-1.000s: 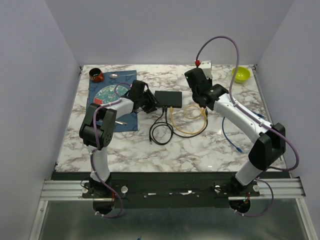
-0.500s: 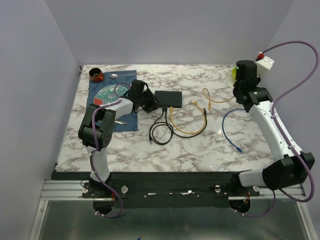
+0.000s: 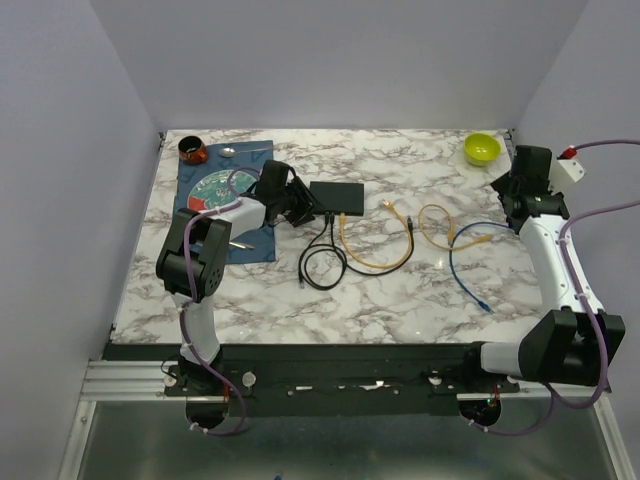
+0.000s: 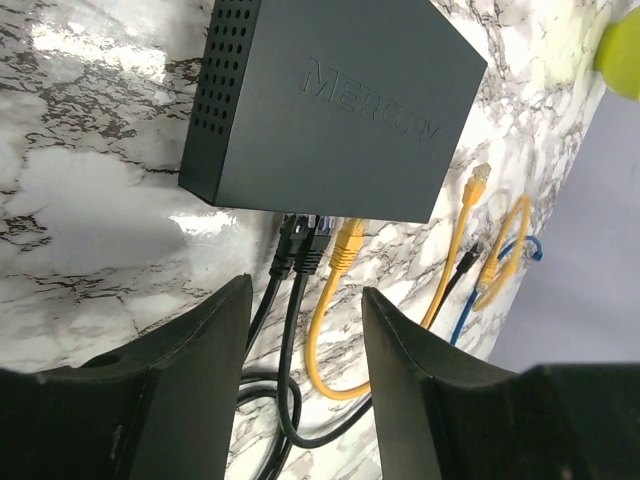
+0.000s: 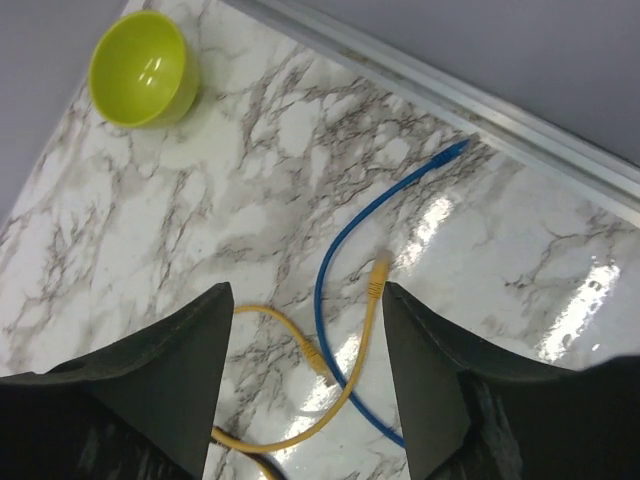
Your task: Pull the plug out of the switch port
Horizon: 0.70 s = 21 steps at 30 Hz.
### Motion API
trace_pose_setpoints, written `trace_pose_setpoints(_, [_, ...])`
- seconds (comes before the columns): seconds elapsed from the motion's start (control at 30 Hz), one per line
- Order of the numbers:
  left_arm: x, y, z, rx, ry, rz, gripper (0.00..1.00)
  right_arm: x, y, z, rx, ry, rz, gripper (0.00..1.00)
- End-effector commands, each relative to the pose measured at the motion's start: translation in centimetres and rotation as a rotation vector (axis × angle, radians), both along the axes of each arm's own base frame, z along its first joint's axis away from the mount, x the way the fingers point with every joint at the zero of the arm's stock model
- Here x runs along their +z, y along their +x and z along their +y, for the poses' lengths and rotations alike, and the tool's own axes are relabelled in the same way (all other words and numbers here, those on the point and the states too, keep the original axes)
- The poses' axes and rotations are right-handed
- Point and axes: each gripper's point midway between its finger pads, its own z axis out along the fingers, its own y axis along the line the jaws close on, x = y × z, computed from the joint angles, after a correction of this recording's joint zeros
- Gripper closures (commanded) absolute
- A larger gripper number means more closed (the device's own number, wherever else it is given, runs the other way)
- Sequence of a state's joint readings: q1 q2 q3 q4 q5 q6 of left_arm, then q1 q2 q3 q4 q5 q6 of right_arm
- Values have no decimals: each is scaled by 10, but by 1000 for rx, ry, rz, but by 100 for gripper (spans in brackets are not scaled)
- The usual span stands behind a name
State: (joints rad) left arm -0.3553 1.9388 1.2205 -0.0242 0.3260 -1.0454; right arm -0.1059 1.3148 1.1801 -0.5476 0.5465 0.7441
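Note:
The switch (image 3: 337, 197) is a flat black box (image 4: 330, 100) on the marble table. Two black plugs (image 4: 298, 245) and a yellow plug (image 4: 350, 238) sit in the ports on its near edge. My left gripper (image 3: 303, 208) stands open just left of those plugs (image 4: 305, 290), with the black cables running beyond its fingertips, untouched. At the table's right edge my right gripper (image 3: 508, 192) hangs open and empty (image 5: 305, 290), high above a loose yellow cable (image 5: 370, 320) that lies unplugged (image 3: 450, 225).
A blue cable (image 3: 465, 265) lies beside the loose yellow one. A green bowl (image 3: 481, 148) stands at the back right. At the back left, a blue mat (image 3: 215, 205) carries a plate, a dark cup (image 3: 193, 151) and a spoon. Black cable coils (image 3: 322, 268) lie before the switch.
My right arm swung from beside the switch to the right edge, carrying a yellow cable. Its jaws then opened and the cable dropped by the blue one. The left arm stayed put.

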Motion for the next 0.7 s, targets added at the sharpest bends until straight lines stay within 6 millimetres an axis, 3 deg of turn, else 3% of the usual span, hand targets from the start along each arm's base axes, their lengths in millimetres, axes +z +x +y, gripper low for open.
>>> trace_pose_setpoints(0.0, [18, -1, -1, -9, -33, -35, 42, 0, 26, 48, 235, 119, -103, 29])
trace_pose_setpoints(0.03, [20, 1, -1, -7, -29, -43, 42, 2, 32, 75, 344, 155, -124, 29])
trace_pose_setpoints(0.1, [21, 2, 0, -5, -24, -51, 43, 3, 43, 108, 486, 175, -164, 29])
trace_pose_setpoints(0.13, [23, 4, 0, -2, -22, -57, 43, 3, 45, 145, 605, 191, -165, 29])
trace_pose_setpoints(0.2, [24, 5, 0, -3, -17, -66, 42, 1, 57, 185, 744, 213, -196, 30])
trace_pose_setpoints(0.23, [27, 7, 0, -5, -17, -75, 43, -2, 52, 225, 875, 279, -192, 31])
trace_pose_setpoints(0.33, [30, 14, 0, -5, 2, -83, 43, -22, 55, 283, 1043, 416, -170, 35])
trace_pose_setpoints(0.4, [26, 18, 4, 1, 33, -72, 43, -32, 58, 304, 1097, 465, -162, 43])
trace_pose_setpoints(0.43, [31, 23, 5, 6, 40, -86, 43, -49, 57, 320, 1130, 507, -117, 46])
trace_pose_setpoints(0.5, [27, 28, 10, 13, 68, -78, 44, -57, 60, 333, 1163, 532, -108, 57])
trace_pose_setpoints(0.53, [30, 31, 11, 16, 73, -86, 45, -74, 58, 344, 1183, 573, -65, 59])
trace_pose_setpoints(0.67, [25, 38, 17, 24, 110, -79, 45, -91, 59, 367, 1234, 642, -30, 54])
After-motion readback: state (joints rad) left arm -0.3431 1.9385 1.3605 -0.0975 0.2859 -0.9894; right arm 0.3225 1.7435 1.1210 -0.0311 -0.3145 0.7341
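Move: The yellow plug still in the switch lies about 39 cm to the right hand's left, 7 cm ahead and some 18 cm below; the two black plugs sit 3-4 cm left of it. The loose yellow plug lies 26 cm left of this hand and 11 cm ahead. From the left hand, the switch's middle is about 9 cm right, 7 cm ahead and 4 below, and its yellow plug about 10 cm right and 1 ahead. Towards the yellow plug at the switch's front, the empty right hand sweeps some 33 cm left, slightly forward, then sinks about 11 cm, mostly late, swinging roughly 60 degrees counter-clockwise while its fingers narrow from wide to about half open. After waiting beside the switch, the left hand rises about 4 cm and goes 3 cm forward, fingers staying half open. ##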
